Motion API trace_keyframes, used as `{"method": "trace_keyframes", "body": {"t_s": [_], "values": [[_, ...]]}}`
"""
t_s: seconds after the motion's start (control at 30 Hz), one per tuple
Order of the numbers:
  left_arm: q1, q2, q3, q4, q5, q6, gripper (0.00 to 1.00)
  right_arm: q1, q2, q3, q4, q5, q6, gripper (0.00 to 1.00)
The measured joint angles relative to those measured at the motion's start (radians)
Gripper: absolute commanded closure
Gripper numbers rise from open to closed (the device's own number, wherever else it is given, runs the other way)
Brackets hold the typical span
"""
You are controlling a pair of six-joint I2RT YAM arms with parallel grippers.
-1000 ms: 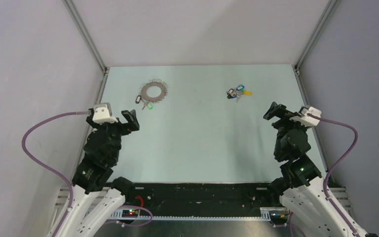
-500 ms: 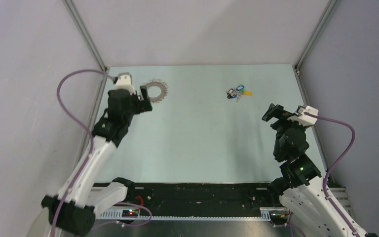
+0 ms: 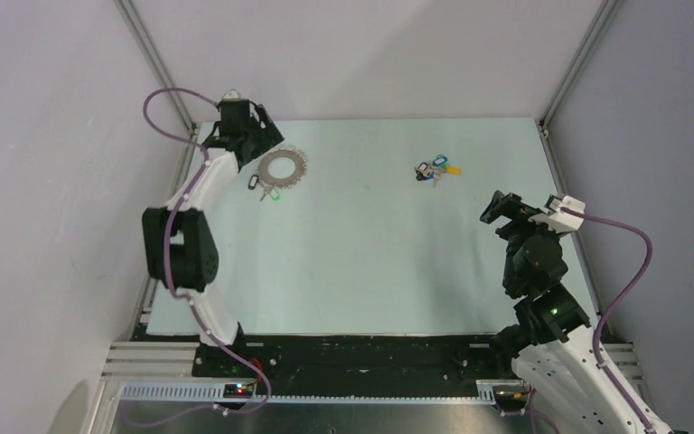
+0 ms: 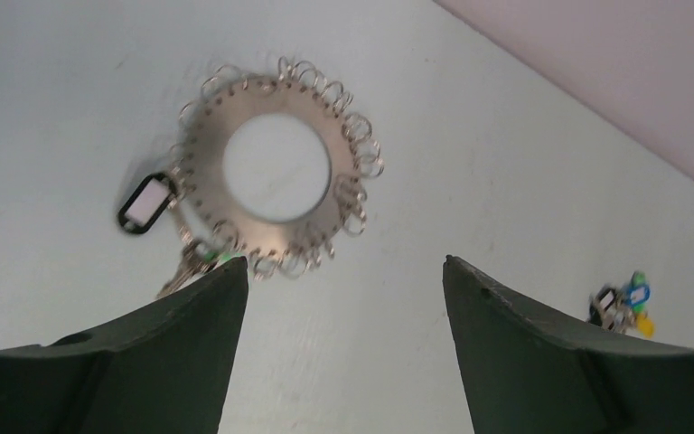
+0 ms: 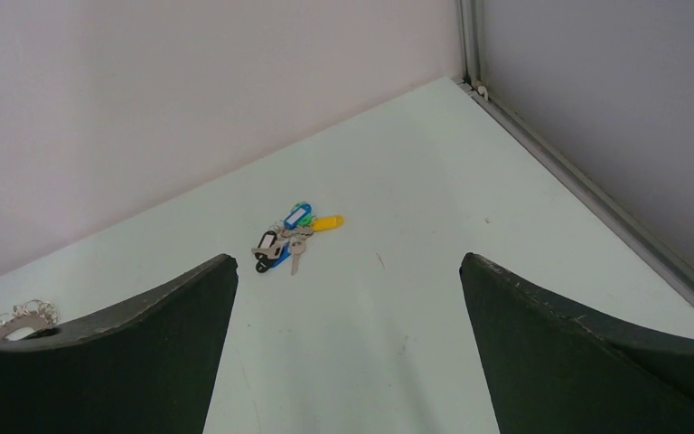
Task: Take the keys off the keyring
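The keyring (image 3: pixel 282 167) is a big silvery ring rimmed with small wire loops, lying flat at the back left of the table. Two keys hang off its near-left rim: a dark-and-whitish head (image 3: pixel 253 183) and a green head (image 3: pixel 273 194). My left gripper (image 3: pixel 267 140) hovers open just behind the ring, near the back left corner. In the left wrist view the keyring (image 4: pixel 262 98) lies beyond the open left gripper (image 4: pixel 343 262), with the dark-and-whitish key (image 4: pixel 145 203) at its left and the green key (image 4: pixel 226 258) mostly hidden by the left fingertip. My right gripper (image 3: pixel 499 208) is open and empty, far right.
A small bunch of blue and yellow-headed keys (image 3: pixel 436 170) lies at the back right, also seen ahead of the right gripper (image 5: pixel 348 258) as the bunch (image 5: pixel 289 237). Grey walls and metal frame rails (image 3: pixel 547 117) bound the table on three sides.
The left arm has stretched out from near its base to the back left corner, passing over the keyring. The right arm has stayed in place.
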Motion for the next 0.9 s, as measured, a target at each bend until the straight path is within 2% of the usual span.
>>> {"method": "trace_keyframes", "body": {"t_s": [0.2,0.4,0.53,0.73,0.9], "values": [[0.019,0.252,0.167,0.011,0.05,-0.098,0.14,-0.003,-0.001,0.0,-0.003,-0.011,0.007,0.01],[0.029,0.403,0.234,0.005,0.053,-0.164,0.16,-0.01,0.002,0.0,-0.003,-0.023,0.011,0.01],[0.055,0.481,0.252,0.007,0.11,-0.242,0.17,-0.015,0.017,0.0,-0.002,-0.028,0.016,0.01],[0.073,0.473,0.175,0.052,0.148,-0.327,0.16,-0.025,0.033,0.0,-0.002,-0.033,0.018,0.01],[0.055,0.399,0.051,0.099,0.166,-0.348,0.16,-0.03,0.033,0.0,-0.001,-0.038,0.022,0.0]]}}
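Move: The keyring, a broad flat metal ring fringed with small wire rings, lies about 8 cm ahead of the left hand, 2 cm to its left and some 17 cm below. Beside it are the black tag, roughly 3 cm ahead and 11 cm left, the keys, level with the hand and 8 cm left, and the green tag, 1 cm back and 4 cm left. From the idle right hand the keyring is about 32 cm ahead, 63 cm left and 27 cm lower. Onto the metal keyring comes the left hand, with fingers staying wide open: it sinks about 15 cm while reaching forward some 7 cm, its tips pitching down and the wrist rolling so its left side drops, about 20 degrees. Once low it stops sinking and pulls back about 3 cm and slightly left, a fingertip on the plate dragging it along. ##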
